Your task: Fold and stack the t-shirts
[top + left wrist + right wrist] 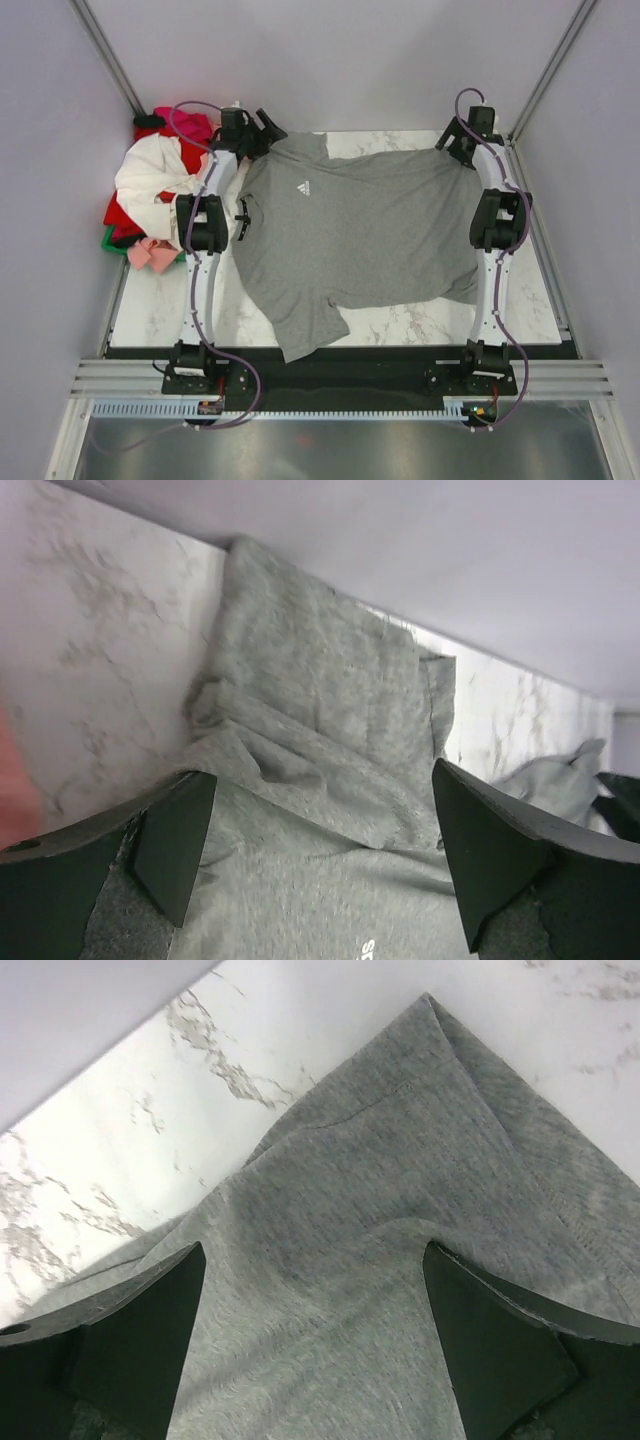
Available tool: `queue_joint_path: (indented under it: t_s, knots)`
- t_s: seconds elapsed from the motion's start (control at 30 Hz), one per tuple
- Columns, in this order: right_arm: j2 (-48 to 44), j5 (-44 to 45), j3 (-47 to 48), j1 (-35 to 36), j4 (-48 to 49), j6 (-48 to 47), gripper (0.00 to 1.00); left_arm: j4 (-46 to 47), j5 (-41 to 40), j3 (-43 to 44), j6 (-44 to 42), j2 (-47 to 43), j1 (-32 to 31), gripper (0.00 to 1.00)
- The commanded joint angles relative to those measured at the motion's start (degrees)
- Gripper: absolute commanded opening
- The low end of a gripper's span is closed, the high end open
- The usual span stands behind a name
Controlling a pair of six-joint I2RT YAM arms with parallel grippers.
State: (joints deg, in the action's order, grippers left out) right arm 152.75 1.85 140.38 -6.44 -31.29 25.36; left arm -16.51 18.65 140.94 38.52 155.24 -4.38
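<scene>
A grey t-shirt [350,235] with a small white chest logo lies spread flat across the marble table, its near sleeve hanging over the front edge. My left gripper [262,128] is at the shirt's far left sleeve, open, its jaws wide apart over the grey cloth [320,780]. At the shirt's far right corner my right gripper [462,143] is open too, straddling a hem corner [400,1180]. Neither holds anything. A heap of other t-shirts [150,190], white, red and pink, lies at the table's left edge.
The marble table [520,290] is boxed in by pale walls on the left, far and right sides. The rim of a green basket pokes out under the heap. Both arms stretch along the table's side edges.
</scene>
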Motion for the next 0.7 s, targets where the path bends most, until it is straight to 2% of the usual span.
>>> queue_joint_path:
  t_s: [0.0,0.1,0.2,0.27,0.3,0.33,0.37,0.4,0.47,0.53,0.57,0.6,0.67]
  knots:
    - [2.04,-6.66,-0.19,-0.24,4.56,2.93,0.98,4.54,3.57,5.66,7.16,1.83,3.32,0.97]
    - [-1.83,-9.57,-1.68,-0.24,7.2,2.94,0.98,8.86,5.59,5.4,7.71,-1.24,3.5,1.0]
    - [-7.8,-10.72,-3.26,-0.16,7.73,2.06,0.98,10.97,7.27,2.16,7.01,-9.14,3.07,1.0]
    - [-13.58,-10.64,-4.4,-0.24,7.73,1.79,0.98,10.98,7.53,-0.74,6.83,-17.05,2.98,1.0]
    - [-15.88,-10.29,-6.85,-0.24,7.65,1.88,0.98,10.89,8.06,-5.02,6.48,-19.86,2.89,1.0]
    - [-18.42,-7.94,-8.78,-0.16,7.38,2.58,0.98,10.71,8.41,-7.68,6.22,-26.41,2.89,1.0]
    - [-24.54,-6.0,-11.24,-0.15,7.03,3.28,0.98,10.02,8.42,-10.83,5.87,-29.52,2.89,1.0]
    - [-28.0,-4.24,-14.48,-0.15,7.03,3.46,0.98,9.57,8.15,-17.91,5.17,-33.47,2.8,1.0]
    - [-38.42,1.02,-25.29,-0.15,6.94,2.33,0.98,7.74,7.54,-24.81,3.5,-43.55,2.8,1.0]
    - [-45.92,5.42,-37.06,-0.15,5.55,1.27,0.98,4.04,5.7,-35.35,0.95,-49.91,2.89,1.0]
    - [-52.83,10.67,-40.85,-0.15,4.58,1.61,0.98,2.99,4.3,-38.78,0.24,-56.3,2.89,1.0]
    - [-56.21,12.64,-48.28,-0.24,3.35,2.49,0.98,0.54,3.85,-45.86,-0.37,-59.23,2.89,1.0]
    - [-64.71,14.15,-55.44,-0.94,-0.78,5.55,0.98,-0.36,3.58,-53.8,-0.2,-65.74,2.89,1.0]
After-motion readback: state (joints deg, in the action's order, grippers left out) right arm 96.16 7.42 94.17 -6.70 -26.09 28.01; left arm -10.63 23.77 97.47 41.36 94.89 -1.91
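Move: The t-shirt lies spread below both hands, its middle about 27 cm back and 22 cm right of the left hand, and 24 cm back and 27 cm left of the right. Its far sleeve is 7 cm right and 3 cm ahead of the left hand, and the clothes pile 25 cm left and 14 cm back. The shirt's far right corner is 4 cm ahead and 5 cm right of the right hand. Both open hands rise some 25–30 cm from the t-shirt's far corners while drawing back about 15–20 cm. ##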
